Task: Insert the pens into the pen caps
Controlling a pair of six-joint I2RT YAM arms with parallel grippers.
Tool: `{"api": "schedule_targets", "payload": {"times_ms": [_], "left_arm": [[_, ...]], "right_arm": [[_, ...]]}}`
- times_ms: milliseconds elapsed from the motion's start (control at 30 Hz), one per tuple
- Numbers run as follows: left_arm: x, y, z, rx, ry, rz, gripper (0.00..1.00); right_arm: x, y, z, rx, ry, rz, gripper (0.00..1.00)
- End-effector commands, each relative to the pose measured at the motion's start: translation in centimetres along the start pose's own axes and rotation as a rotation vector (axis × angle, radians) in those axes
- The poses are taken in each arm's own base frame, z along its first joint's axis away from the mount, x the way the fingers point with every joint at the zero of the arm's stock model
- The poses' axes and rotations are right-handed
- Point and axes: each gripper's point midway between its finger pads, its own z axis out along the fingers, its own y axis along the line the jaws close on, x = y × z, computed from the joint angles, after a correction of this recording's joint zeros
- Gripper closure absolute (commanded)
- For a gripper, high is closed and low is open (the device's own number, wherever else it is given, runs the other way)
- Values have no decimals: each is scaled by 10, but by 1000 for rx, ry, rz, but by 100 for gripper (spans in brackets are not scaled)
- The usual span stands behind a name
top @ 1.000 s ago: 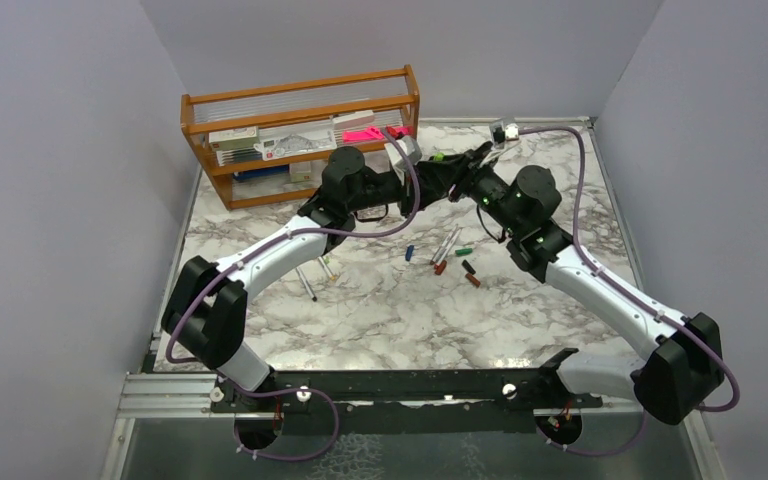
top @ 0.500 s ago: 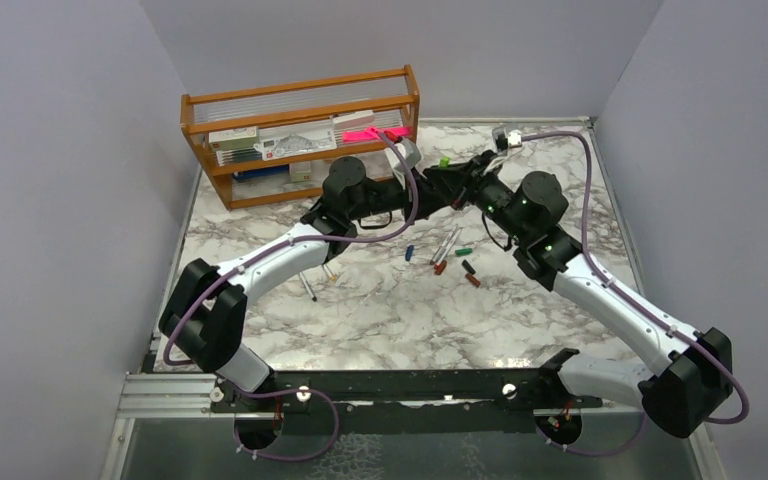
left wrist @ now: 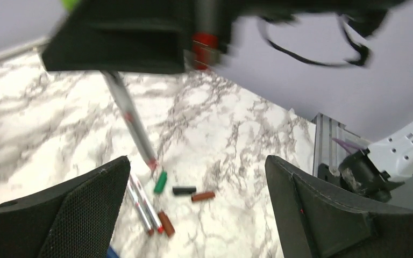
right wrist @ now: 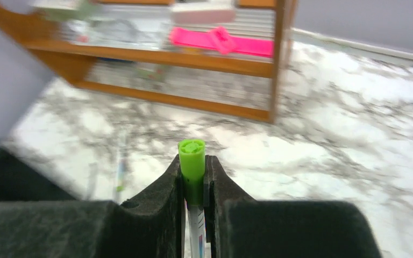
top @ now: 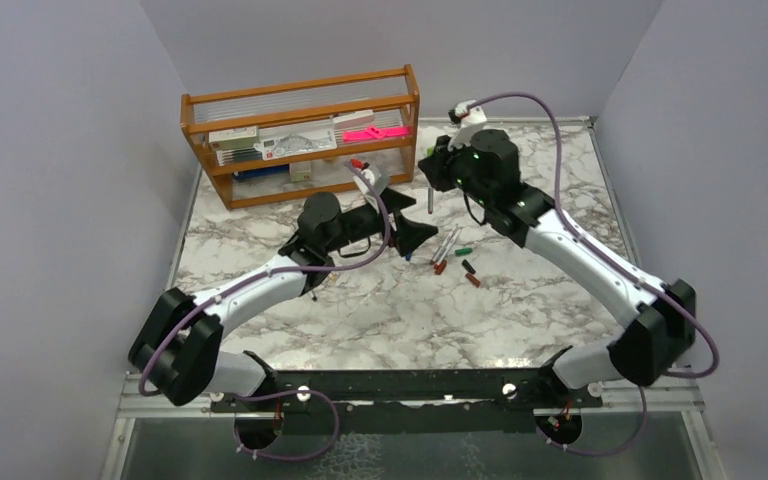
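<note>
My right gripper (right wrist: 193, 174) is shut on a white-barrelled pen with a bright green cap (right wrist: 192, 156) on its top end. In the top view this gripper (top: 430, 172) is above the back of the table, and the pen (top: 430, 200) hangs down from it. The left gripper (top: 415, 232) stands wide open and empty; its fingers (left wrist: 64, 215) frame the table below. Under it lie two pens (left wrist: 142, 207), a green cap (left wrist: 161, 181), a black cap (left wrist: 184, 190), a brown cap (left wrist: 203, 196) and a dark red cap (left wrist: 166, 223). A blue cap (top: 409, 253) lies to their left.
A wooden rack (top: 300, 135) with boxes and a pink item (right wrist: 220, 42) stands at the back left. A thin white pen with a dark tip lies by the left forearm. Grey walls enclose the marble table (top: 380, 310) on three sides.
The left gripper has opened wide and drawn back toward the near left. The right gripper, which was meeting it, has swung left and back with the green-capped pen in it.
</note>
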Motion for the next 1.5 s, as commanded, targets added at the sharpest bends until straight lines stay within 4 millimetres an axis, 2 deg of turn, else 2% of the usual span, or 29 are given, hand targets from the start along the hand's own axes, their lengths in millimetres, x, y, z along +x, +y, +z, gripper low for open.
{"api": "schedule_targets", "payload": {"times_ms": [0, 67, 200, 367, 500, 600, 800, 833, 967, 1100, 1267, 1367, 1467], "left_arm": [[3, 0, -30, -91, -30, -11, 1], [5, 0, -38, -112, -14, -6, 1], [5, 1, -45, -142, 10, 2, 1], [10, 0, -40, -123, 36, -24, 1], [16, -2, -37, -102, 59, -47, 1], [19, -1, -38, -106, 64, -49, 1], [23, 1, -42, -125, 65, -43, 1], [23, 1, -42, -125, 68, -46, 1], [27, 3, -39, -122, 87, -56, 1], [38, 10, -35, -137, 112, -67, 1], [58, 34, -26, -210, 154, -71, 3], [75, 48, -11, -254, 198, -73, 14], [95, 59, 11, -293, 267, -38, 41]], "right_arm": [[74, -79, 26, 338, 316, -140, 99], [99, -107, 32, 401, 419, -96, 99], [137, -147, 34, 445, 543, -26, 99], [167, -192, 29, 518, 631, 27, 99], [180, -215, 29, 531, 649, 27, 99], [200, -229, 31, 563, 702, 8, 98], [233, -242, 36, 586, 741, 16, 98], [236, -242, 37, 587, 739, 22, 94], [234, -239, 38, 583, 715, 52, 71], [220, -236, 38, 583, 672, 65, 54], [181, -226, 35, 574, 552, 91, 50], [153, -217, 26, 570, 456, 124, 50], [130, -215, 12, 590, 377, 150, 51]]}}
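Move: The right hand still pinches the green-capped pen; its bare patch of table lies about 6 cm ahead, 16 to its right and 28 below, with the green cap 2 cm back and 10 right of the hand. From the empty, open left hand, the two bare pens lie some 7 cm ahead, 8 right and 28 below; the brown cap 2 ahead, 6 right; the blue cap 5 ahead, 1 left. The right hand sets the capped pen on the table, swinging down about 27 cm, 16 to the right and some 7 forward while tipping steeply down; there its fingers open and it lifts off about 5 cm. The left hand backs off leftward, pauses, then sinks to 10 cm below its start, easing forward towards the bare pens, fingers starting to close. ##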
